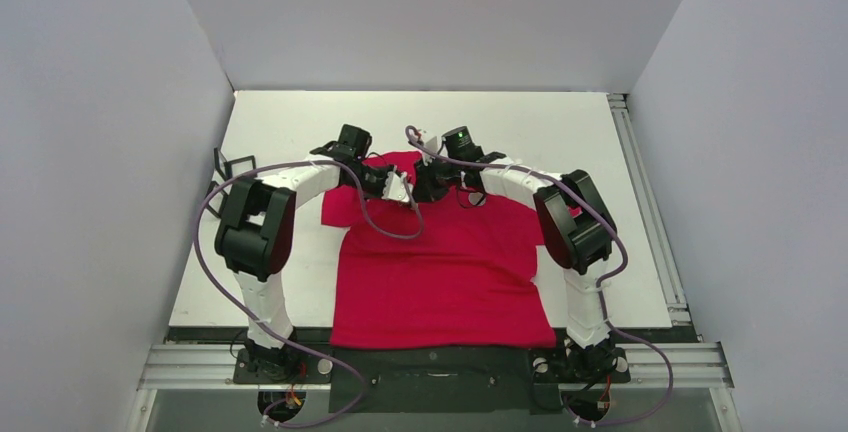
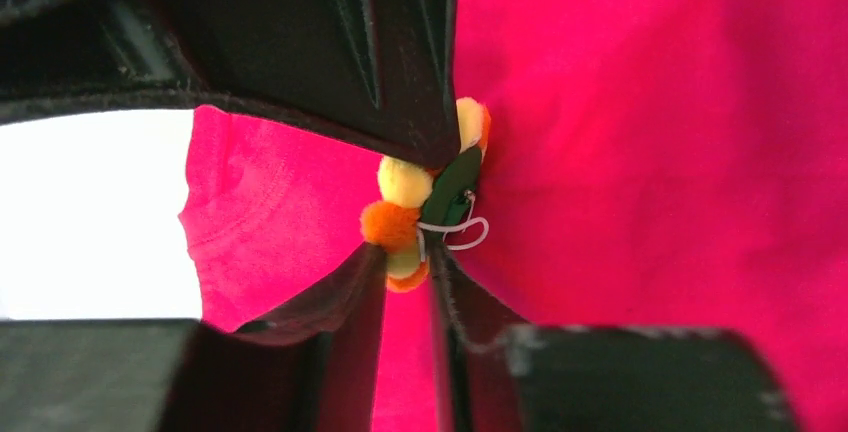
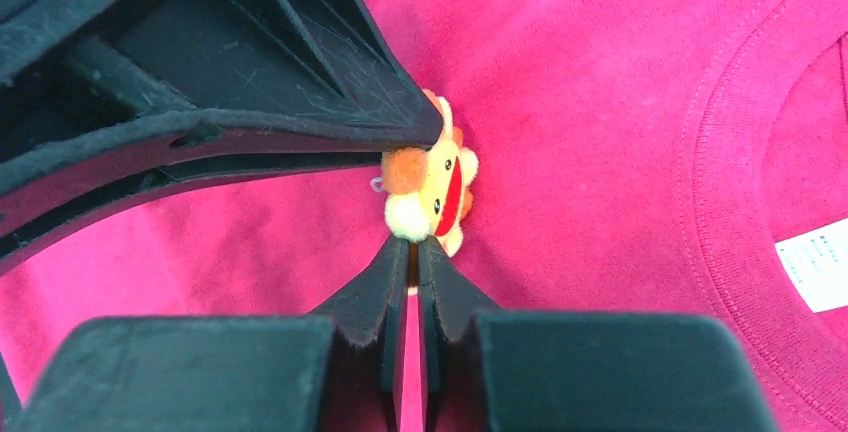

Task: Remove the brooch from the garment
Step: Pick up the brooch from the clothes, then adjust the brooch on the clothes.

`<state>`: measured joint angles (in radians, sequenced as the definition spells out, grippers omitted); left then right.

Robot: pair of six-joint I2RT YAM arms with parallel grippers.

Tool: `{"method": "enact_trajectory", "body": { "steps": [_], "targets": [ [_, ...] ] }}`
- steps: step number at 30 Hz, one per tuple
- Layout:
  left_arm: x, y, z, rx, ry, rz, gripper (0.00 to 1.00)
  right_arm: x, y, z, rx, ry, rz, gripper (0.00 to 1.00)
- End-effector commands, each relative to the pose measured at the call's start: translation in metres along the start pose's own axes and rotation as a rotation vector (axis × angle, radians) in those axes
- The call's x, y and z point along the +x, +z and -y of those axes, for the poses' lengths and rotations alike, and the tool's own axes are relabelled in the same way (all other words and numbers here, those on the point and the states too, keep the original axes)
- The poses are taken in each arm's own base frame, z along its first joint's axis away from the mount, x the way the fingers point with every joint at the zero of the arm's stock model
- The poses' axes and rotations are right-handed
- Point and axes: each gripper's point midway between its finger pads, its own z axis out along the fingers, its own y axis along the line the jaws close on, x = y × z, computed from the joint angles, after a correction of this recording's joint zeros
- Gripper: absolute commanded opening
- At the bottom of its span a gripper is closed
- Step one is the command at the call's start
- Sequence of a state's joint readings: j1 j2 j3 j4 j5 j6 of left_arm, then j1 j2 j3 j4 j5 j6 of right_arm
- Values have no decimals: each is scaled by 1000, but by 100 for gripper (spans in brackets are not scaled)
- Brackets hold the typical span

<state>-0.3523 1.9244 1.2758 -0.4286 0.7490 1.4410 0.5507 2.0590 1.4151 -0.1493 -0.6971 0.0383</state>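
Observation:
The garment (image 1: 450, 262), a bright red T-shirt, lies flat on the white table, and both arms meet over its upper chest. The brooch (image 2: 415, 207) is a cluster of orange and yellow pom-poms on a green back with a white wire pin. From the other side the brooch (image 3: 432, 192) shows a yellow face with a red mouth. My left gripper (image 2: 408, 257) has narrowed onto one end, a fingertip touching each side. My right gripper (image 3: 412, 244) is shut on the opposite edge. In the top view the grippers (image 1: 408, 188) hide the brooch.
The shirt's ribbed neckline (image 3: 720, 202) and white label (image 3: 815, 262) lie just beyond the brooch. A small black frame (image 1: 232, 164) stands at the table's left edge. A metal rail (image 1: 640, 202) runs along the right side, and white walls enclose the table.

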Motion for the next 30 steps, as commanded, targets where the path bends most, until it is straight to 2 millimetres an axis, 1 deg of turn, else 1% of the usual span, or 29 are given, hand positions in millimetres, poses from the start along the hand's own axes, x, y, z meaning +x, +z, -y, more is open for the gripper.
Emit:
{"method": "enact_trajectory", "body": {
  "steps": [1,2,3,5,6,7,8,9,10,11,12,13,14,15,16,17,18,19,21,23,24,25,26,27,28,30],
  "targets": [
    [-7,-2,13,93,8,-18,13,-24,-10,-5,-33,-48,59,0],
    [-10,-3,14,99,-6,-18,4,-26,-12,-6,-34,-45,64,0],
    [-14,-6,18,107,-41,-17,1,-27,-15,-5,-31,-42,68,0],
    [-22,-10,22,102,-99,-8,0,-32,-23,-5,-28,-31,86,1],
    [-24,-11,25,99,-125,-1,0,-37,-28,-8,-30,-23,101,4],
    [-29,-15,25,87,-176,2,0,-42,-36,-8,-24,-23,120,10],
    [-30,-15,28,82,-201,5,0,-41,-40,-6,-21,1,123,17],
    [-35,-18,28,70,-253,7,0,-46,-48,-9,-19,0,140,22],
    [-36,-18,30,63,-279,11,0,-42,-52,-6,-12,19,141,31],
    [-40,-22,31,49,-340,13,0,-47,-59,-7,-8,17,156,35],
    [-41,-22,33,40,-365,17,0,-42,-63,-3,3,35,156,42],
    [-45,-25,33,28,-429,25,0,-44,-70,-4,9,34,167,44],
    [-47,-25,35,19,-461,33,0,-39,-72,-2,17,47,161,48],
    [-52,-28,37,15,-523,44,0,-39,-77,-2,19,43,165,49],
    [-56,-29,35,4,-542,59,0,-33,-79,-1,23,54,154,51],
    [-61,-31,37,0,-614,78,0,-33,-81,-2,23,48,155,52],
    [-63,-32,34,-12,-638,90,0,-28,-82,-1,25,54,147,54],
    [-66,-33,34,-11,-702,100,0,-28,-83,-2,26,52,148,55],
    [-66,-34,34,2,-792,103,0,-25,-82,-3,24,68,145,57],
    [-61,-35,35,23,-904,97,0,-25,-81,-3,22,88,152,58],
    [-55,-34,40,39,-993,84,0,-27,-80,-2,23,90,159,58],
    [-53,-34,39,40,-1029,85,0,-27,-79,-2,22,102,160,58],
    [-45,-34,40,39,-1108,78,0,-28,-79,-1,21,103,167,58],
    [-41,-33,41,37,-1147,77,0,-29,-77,-1,18,114,168,58],
    [-33,-33,41,27,-1216,75,0,-31,-76,-1,15,113,178,58],
    [-18,-31,42,15,-1301,63,0,-31,-73,-1,8,129,185,58]
  ]
}}
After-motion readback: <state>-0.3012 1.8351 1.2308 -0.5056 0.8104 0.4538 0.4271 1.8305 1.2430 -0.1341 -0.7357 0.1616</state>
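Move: Both hands meet at the brooch. It lies about 2 cm to the right of the left hand's point and 1 cm lower, between its partly open tips, and roughly 1 cm to the left of and 1 cm below the right hand, which already pinches it. From the left hand, the silver disc lies on the garment some 14 cm right and 1 cm back, the white collar label about 7 cm right and 6 cm ahead, both around 5 cm lower. The left fingers close fully on the brooch's edge, then the right hand opens to let go of it and backs off about 6 cm to the right and 5 cm up, staying open. Keeping its pinch, the left hand draws the brooch back some 6 cm and slightly up, sinking a little at the end, while rolling about 60 degrees around its own finger line, counter-clockwise looking along the fingers. ##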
